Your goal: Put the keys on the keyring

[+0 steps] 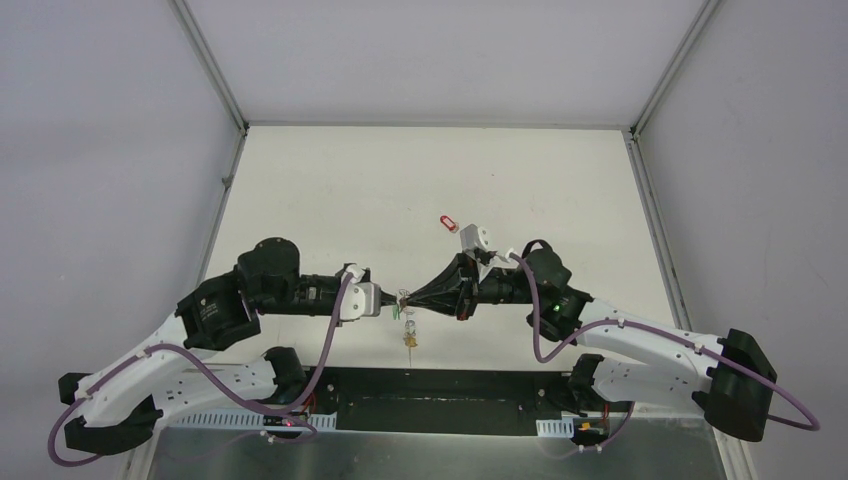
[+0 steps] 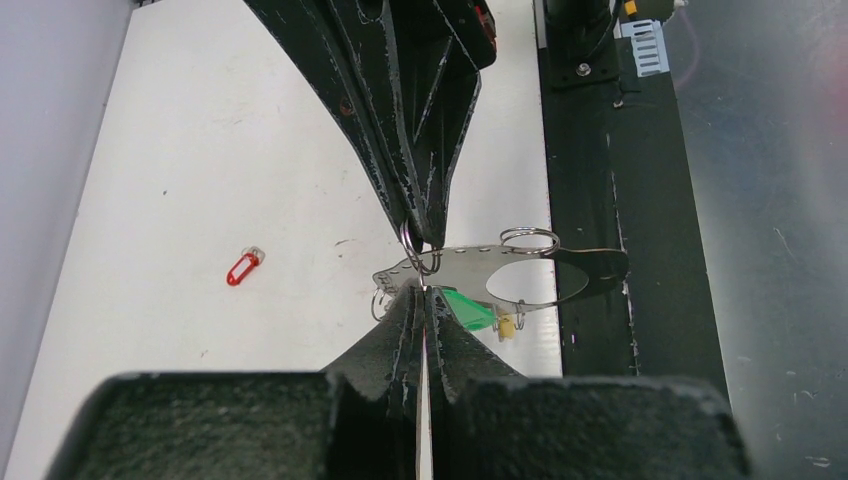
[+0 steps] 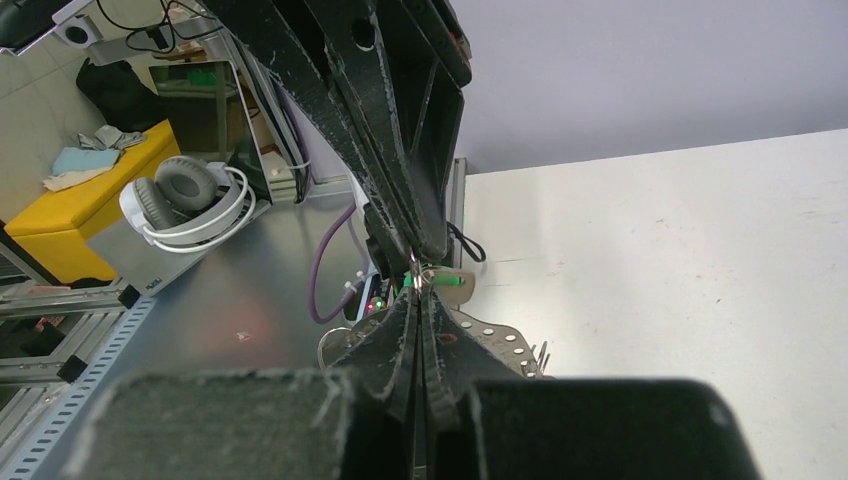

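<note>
My left gripper (image 1: pixel 394 300) and right gripper (image 1: pixel 411 298) meet tip to tip above the middle of the table, both shut. Between them hangs the keyring (image 2: pixel 470 265), which shows as a flat silver metal piece with small holes and one big oval opening. A small wire loop (image 2: pixel 414 256) passes through its end. The right gripper (image 2: pixel 427 240) pinches the keyring's edge, and the left gripper (image 2: pixel 424 292) is shut on that loop. A green tag (image 2: pixel 465 308) and a yellow tag (image 2: pixel 507 325) dangle from it. A red-tagged key (image 1: pixel 447 222) lies alone on the table.
A black base strip (image 1: pixel 440 400) runs along the near edge between the arm mounts. White walls (image 1: pixel 100 150) close in the table on both sides and at the back. In the right wrist view, headphones (image 3: pixel 190 200) lie on a metal surface off the table.
</note>
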Tool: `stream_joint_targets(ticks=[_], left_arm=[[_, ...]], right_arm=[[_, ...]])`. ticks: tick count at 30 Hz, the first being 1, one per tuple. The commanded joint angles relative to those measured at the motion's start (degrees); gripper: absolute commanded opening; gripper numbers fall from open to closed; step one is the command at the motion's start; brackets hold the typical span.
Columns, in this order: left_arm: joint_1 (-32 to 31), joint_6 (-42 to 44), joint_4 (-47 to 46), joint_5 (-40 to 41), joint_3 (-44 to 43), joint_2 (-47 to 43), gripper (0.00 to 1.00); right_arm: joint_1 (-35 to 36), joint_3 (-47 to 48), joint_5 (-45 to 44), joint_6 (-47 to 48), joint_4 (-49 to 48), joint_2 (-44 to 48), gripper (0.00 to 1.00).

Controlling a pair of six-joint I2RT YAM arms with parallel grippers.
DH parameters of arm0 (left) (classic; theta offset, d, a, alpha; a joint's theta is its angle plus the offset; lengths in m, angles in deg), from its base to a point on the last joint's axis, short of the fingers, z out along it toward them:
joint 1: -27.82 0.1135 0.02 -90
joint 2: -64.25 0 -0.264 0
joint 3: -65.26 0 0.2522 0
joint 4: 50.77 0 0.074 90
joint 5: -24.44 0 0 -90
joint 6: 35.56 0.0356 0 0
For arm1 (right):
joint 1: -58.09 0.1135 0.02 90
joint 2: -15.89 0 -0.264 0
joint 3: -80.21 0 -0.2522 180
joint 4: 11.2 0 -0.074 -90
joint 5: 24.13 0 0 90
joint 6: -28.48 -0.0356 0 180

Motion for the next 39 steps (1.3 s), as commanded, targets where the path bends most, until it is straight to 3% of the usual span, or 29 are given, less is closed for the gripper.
stream_joint_targets(ticks=[1,12,28,30,36,39], left_arm=[[-0.4,-1.8,-0.9,-1.5,0.7,0.4,0.00],[-0.4,-1.3,0.3,-1.9,0.6,4.1,0.00],[-0.4,-2.4,0.3,-2.7,3.3,1.0,0.04],[-0.4,-2.6,0.2,-2.7,3.5,0.7,0.08],[-0.4,-3.9,0.3,-0.9,3.2,-0.7,0.35],[-0.4,-5.7,0.0,1.0,2.7,-1.5,0.39]], right_arm=[[0.0,0.3,-0.2,0.3,-3.1,1.2,0.00],[0.0,-0.1,-0.3,0.3,-3.1,1.6,0.00],[0.0,0.0,-0.5,0.5,-3.3,1.6,0.00],[0.0,0.0,-0.4,0.5,-3.3,1.6,0.00],[0.0,-0.1,-0.5,0.4,-3.3,1.7,0.00],[0.0,-0.2,-0.5,0.4,-3.3,1.8,0.00]])
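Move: My left fingers are shut on the small ring end of the green key, right where the wire ring pinched by my right fingers lies, about 1 cm to the right and 1 cm higher. The green key's tag hangs roughly 2 cm back, 1 cm right and 4 cm below the left hand, and the yellow tag some 7 cm back, 2 cm right and 8 cm below it. From my right hand, the green tag lies about 2 cm back, 1 cm left and 5 cm below. I draw my left hand down about 3 cm beside the right fingertips, first easing about 1 cm right and then back left, with a slight tilt of about 5 degrees. Near the bottom I open its fingers to roughly a third and let go of the green key's ring end. My right hand keeps its pinch on the wire ring and sinks about 1 cm. ##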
